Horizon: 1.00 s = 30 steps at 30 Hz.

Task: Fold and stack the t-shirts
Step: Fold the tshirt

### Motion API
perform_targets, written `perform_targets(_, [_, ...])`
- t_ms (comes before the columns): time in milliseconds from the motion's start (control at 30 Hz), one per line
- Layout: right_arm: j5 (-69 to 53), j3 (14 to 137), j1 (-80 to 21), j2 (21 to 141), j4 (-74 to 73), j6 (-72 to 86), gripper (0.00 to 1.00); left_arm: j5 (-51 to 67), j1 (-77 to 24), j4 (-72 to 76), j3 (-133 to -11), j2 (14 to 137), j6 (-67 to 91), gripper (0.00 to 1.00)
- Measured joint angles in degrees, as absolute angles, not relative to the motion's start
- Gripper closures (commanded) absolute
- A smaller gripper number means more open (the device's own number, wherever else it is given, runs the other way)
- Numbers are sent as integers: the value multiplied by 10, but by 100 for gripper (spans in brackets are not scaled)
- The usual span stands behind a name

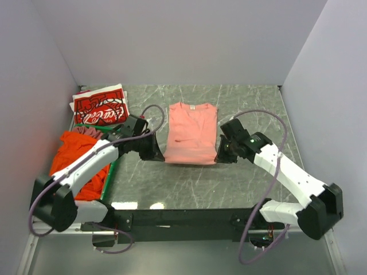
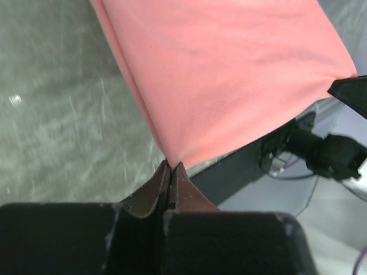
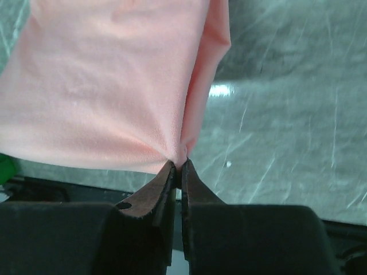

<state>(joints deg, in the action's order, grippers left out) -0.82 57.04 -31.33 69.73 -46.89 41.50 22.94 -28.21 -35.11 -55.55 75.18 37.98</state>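
Note:
A salmon-pink t-shirt (image 1: 191, 133) lies narrow and lengthwise in the middle of the table, its collar at the far end. My left gripper (image 1: 159, 153) is shut on its near left corner (image 2: 172, 153). My right gripper (image 1: 220, 154) pinches the near right corner (image 3: 179, 153), and the cloth fans out taut from both pinches. A folded red t-shirt with white Coca-Cola print (image 1: 100, 109) lies at the far left. An orange t-shirt (image 1: 77, 160) and a mauve t-shirt (image 1: 87, 132) lie crumpled at the left.
A green crate (image 1: 110, 172) holds the crumpled shirts along the left wall. Grey walls close in the marbled table (image 1: 252, 114) on three sides. A black rail (image 1: 189, 217) carries both arm bases at the near edge.

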Motion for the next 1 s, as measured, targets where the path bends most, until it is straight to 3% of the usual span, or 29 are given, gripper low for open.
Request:
perform_targets(433, [32,593,-396,562,-582,528,100,242,-299,-419,-567,614,424,100])
perform_targets(667, [86,640,-385,599,-591,528,100,238,-299,-393,-603,670,432,100])
perform_targets(1000, [84,717,-274,727,-551,459,100,239,-272,-359,-697,808,427,100])
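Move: Both hands already hold the t-shirt's near edge, about 12 cm above the table. Its collar end lies flat beyond: from the left hand some 31 cm ahead and 11 cm to the right, from the right hand about 31 cm ahead and 9 cm to the left. The red printed stack is level with the collar in reach, roughly 32 cm left of the left hand; the green basket's middle is 33 cm left of that hand and 2 cm ahead. Back and up first, about 5 cm towards the base, then forward some 10 cm at the raised height towards the collar: both hands travel together, ending about 6 cm higher and keeping their pinch on the t-shirt's two near corners. The right hand turns a little clockwise on the forward swing. ##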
